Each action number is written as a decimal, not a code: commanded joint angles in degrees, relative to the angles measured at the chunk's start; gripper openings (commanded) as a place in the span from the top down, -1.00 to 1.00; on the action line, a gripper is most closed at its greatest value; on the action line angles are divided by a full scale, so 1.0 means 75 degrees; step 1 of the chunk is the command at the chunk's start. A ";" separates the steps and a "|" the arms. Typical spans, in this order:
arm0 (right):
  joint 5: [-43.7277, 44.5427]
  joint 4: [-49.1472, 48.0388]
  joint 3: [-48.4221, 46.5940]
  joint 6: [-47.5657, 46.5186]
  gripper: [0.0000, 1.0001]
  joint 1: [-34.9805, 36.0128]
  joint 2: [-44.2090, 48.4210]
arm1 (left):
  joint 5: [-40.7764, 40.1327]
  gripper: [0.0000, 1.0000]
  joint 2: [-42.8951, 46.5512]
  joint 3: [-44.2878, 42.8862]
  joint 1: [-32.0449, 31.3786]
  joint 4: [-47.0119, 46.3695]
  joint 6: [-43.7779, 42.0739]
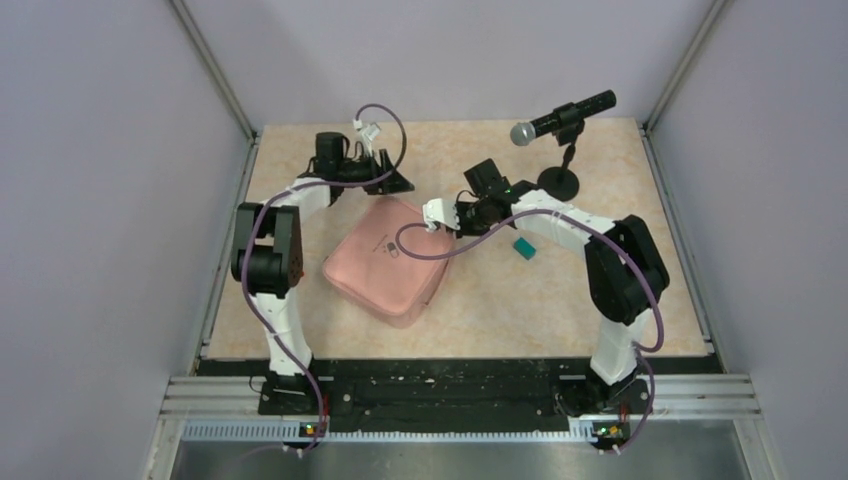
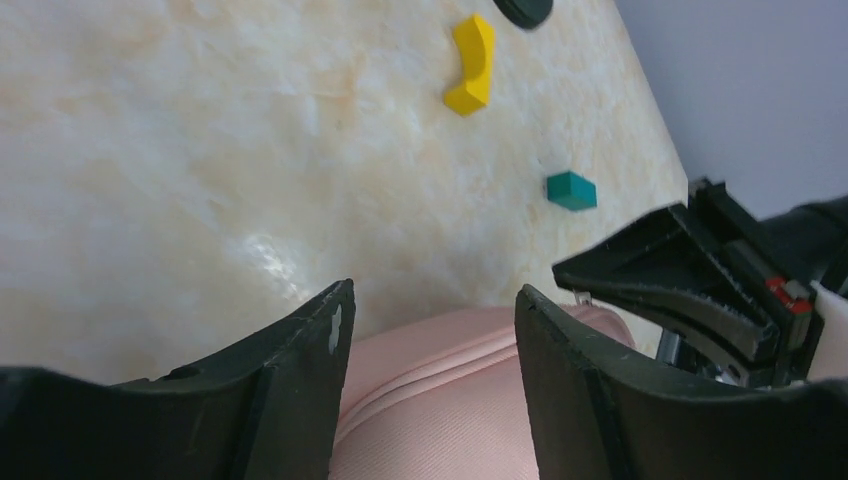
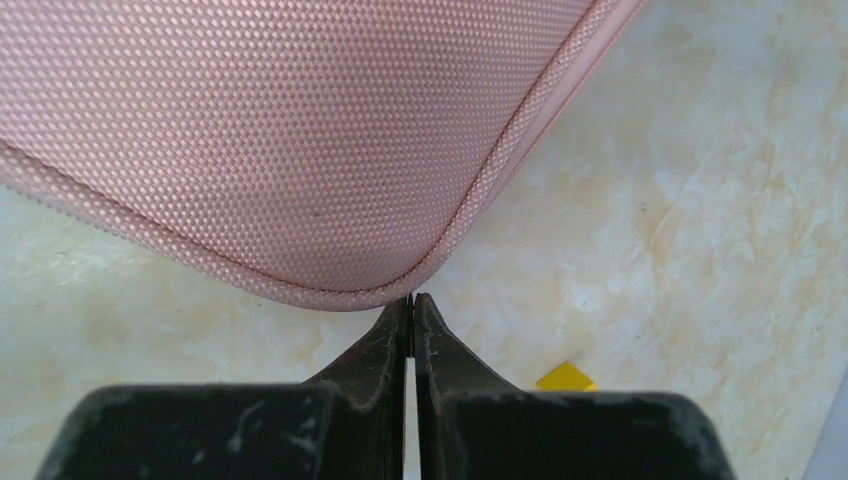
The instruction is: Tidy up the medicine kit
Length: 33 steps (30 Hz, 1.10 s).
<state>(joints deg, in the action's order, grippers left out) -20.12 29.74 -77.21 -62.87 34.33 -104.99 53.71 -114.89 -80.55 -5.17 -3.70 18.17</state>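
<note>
The medicine kit (image 1: 385, 262) is a pink fabric case lying zipped shut in the middle of the table. My left gripper (image 1: 388, 182) hovers over its far left corner. In the left wrist view that gripper (image 2: 432, 290) is open, and the kit's pink zip seam (image 2: 440, 400) shows between the fingers, untouched. My right gripper (image 1: 450, 218) is at the kit's far right corner. The right wrist view shows that gripper (image 3: 411, 298) shut, its tips right against the rounded edge of the kit (image 3: 280, 130); I see nothing held between them.
A microphone (image 1: 560, 118) on a round-based stand (image 1: 558, 181) stands at the back right. A teal block (image 1: 524, 246) (image 2: 571, 190) lies right of the kit under the right arm. A yellow block (image 2: 472, 65) (image 3: 566, 377) lies beyond the kit. Grey walls enclose the table.
</note>
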 commanded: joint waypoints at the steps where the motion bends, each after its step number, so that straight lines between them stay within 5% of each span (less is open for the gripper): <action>1: 0.0092 -0.0540 -0.0708 0.0040 1.00 -0.0092 -0.0328 | 0.0577 -0.23 -0.0014 0.0384 -0.0132 0.0145 -0.0754; 7: 0.0151 -0.0813 -0.1323 0.0043 1.00 -0.0201 -0.0986 | 0.0919 0.03 0.0510 0.0818 -0.0131 0.1557 -0.1506; 14: -0.0004 -0.0761 -0.2502 -0.0093 1.00 -0.0238 -0.1852 | 0.0551 -0.04 0.1269 0.1669 -0.0108 0.2685 -0.2935; 22: -0.0151 -0.0757 -0.2817 0.0045 1.00 -0.0241 -0.2112 | 0.0331 -0.02 0.0727 0.1330 -0.0140 0.3235 -0.3384; 31: -0.0075 -0.0737 -0.2179 -0.0241 1.00 -0.0257 -0.1658 | 0.0395 0.98 0.0008 0.0271 -0.0129 0.4427 -0.3997; 33: -0.0030 -0.0627 -0.1988 -0.0377 1.00 -0.0280 -0.1495 | 0.0408 1.00 -0.0003 0.0187 -0.0042 0.4404 -0.3928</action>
<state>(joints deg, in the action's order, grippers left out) -22.15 26.28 -94.43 -63.61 33.43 -119.35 58.08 -112.27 -78.28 -5.10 22.35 -9.13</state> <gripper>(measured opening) 0.007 0.038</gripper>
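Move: My open left hand is over the far side of the medicine kit: the middle of its far rim lies about 7 cm back, 4 cm to the right and 5 cm below, and the lid's middle some 18 cm back. My right hand already pinches the zipper pull at the kit's right-hand corner; from it that rim middle is about 4 cm ahead and 7 cm left. The yellow block lies about 10 cm ahead and 10 cm right of it, the teal block 16 cm straight right. With my right fingers shut on the zipper pull, I draw it about 7 cm forward and 5 cm left, then hold it there. Meanwhile I bring my left hand back some 8 cm and down 4 cm onto the far rim, turning it a little clockwise, and close its half-open fingers to pinch the rim beside the pull. ##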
